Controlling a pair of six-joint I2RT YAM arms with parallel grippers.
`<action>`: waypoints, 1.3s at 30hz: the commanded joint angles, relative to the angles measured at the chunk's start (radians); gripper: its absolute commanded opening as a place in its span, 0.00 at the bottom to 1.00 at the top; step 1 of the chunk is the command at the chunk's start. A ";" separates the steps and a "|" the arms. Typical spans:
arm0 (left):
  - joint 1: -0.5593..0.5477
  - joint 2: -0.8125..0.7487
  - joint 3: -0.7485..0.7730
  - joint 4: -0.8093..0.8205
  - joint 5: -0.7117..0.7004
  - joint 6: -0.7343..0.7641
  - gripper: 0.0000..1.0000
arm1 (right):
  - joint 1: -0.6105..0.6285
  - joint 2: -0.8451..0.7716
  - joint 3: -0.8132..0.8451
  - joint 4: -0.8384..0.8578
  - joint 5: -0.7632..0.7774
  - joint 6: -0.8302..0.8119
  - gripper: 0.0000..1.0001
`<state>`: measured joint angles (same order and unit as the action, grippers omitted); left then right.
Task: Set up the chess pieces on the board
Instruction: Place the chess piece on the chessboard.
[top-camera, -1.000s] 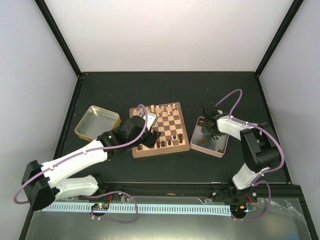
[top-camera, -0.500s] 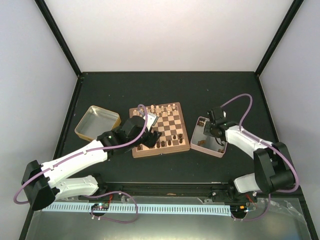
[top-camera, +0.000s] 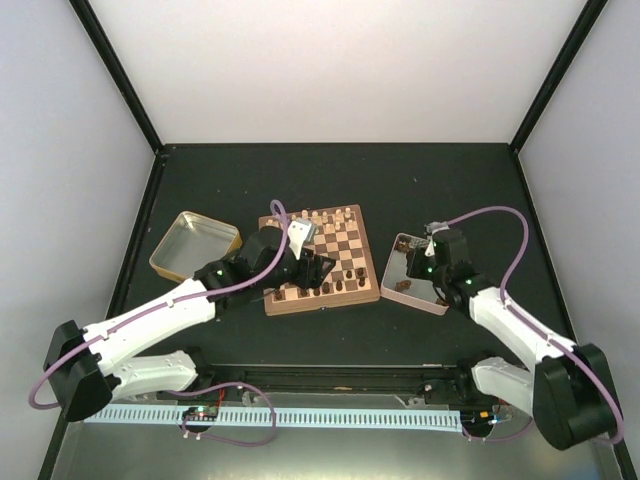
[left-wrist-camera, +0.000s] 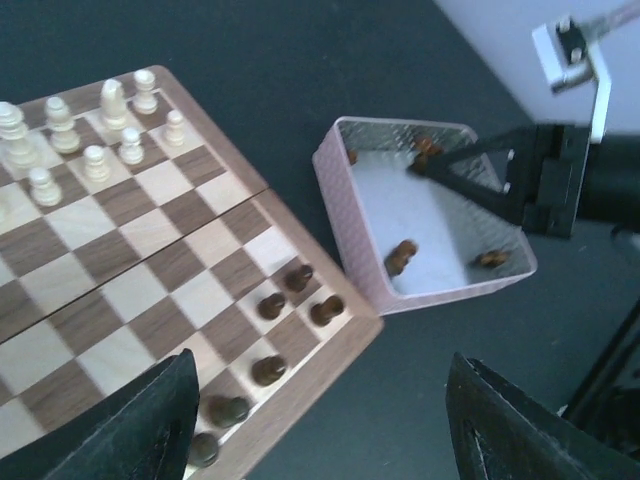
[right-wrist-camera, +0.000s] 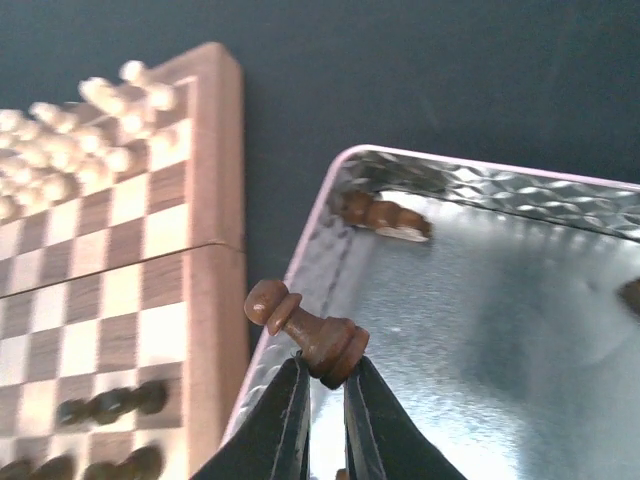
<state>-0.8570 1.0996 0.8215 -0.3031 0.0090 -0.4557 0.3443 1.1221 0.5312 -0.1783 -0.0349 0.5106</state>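
Observation:
The board (top-camera: 300, 302) lies mid-table. Cream chess pieces (top-camera: 325, 216) (left-wrist-camera: 90, 130) (right-wrist-camera: 100, 130) fill its far rows. Several dark chess pieces (top-camera: 345, 280) (left-wrist-camera: 285, 320) stand at its near right corner. My left gripper (top-camera: 316, 272) (left-wrist-camera: 320, 370) hovers open over that corner, with nothing between its fingers. My right gripper (top-camera: 432, 264) (right-wrist-camera: 322, 385) is shut on the base of a dark pawn (right-wrist-camera: 305, 333). The pawn is tilted and hangs over the left rim of the pink-rimmed tray (top-camera: 420, 303) (right-wrist-camera: 300, 255).
More dark pieces lie loose in the tray (left-wrist-camera: 340, 215), one (right-wrist-camera: 385, 215) in a far corner and another (left-wrist-camera: 400, 257) mid-floor. A yellow-rimmed metal tin (top-camera: 195, 245) sits left of the board. Black frame posts stand at the table's far corners.
The left gripper has shifted right over the board's near right part and opened wider. The right arm has swung its elbow down toward the near edge, with its gripper still over the tray.

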 joint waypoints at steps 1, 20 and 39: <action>0.041 0.048 0.025 0.169 0.173 -0.146 0.70 | -0.007 -0.106 -0.071 0.168 -0.170 -0.044 0.10; 0.058 0.613 0.397 0.467 0.672 -0.319 0.72 | -0.007 -0.488 -0.227 0.218 -0.285 0.000 0.11; 0.030 0.750 0.481 0.459 0.728 -0.313 0.24 | -0.007 -0.476 -0.224 0.213 -0.304 -0.009 0.11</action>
<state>-0.8143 1.8339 1.2617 0.1337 0.7116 -0.7811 0.3443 0.6422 0.3134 0.0196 -0.3248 0.5030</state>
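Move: Out to the left hand's right, about 22 cm over, 8 cm ahead and 9 cm lower, is the dark chess piece already pinched in the right fingers. From the right hand, the left gripper that it is brought to is roughly 23 cm to the left, 8 cm back and 10 cm higher. The tray's middle lies some 9 cm below the right hand, 4 cm right and 2 cm ahead; the chessboard's middle, equally low, is about 23 cm left and 5 cm ahead. Sweeping about 18 cm right and slightly forward, the left hand goes to the held piece, its fingers swinging clockwise to point nearly straight right, then closing from wide to about a quarter open around the head end. The right hand keeps its pinch and rises about 8 cm, coming back and a little left and lifting its fingers some 30 degrees towards level, then holds there. ##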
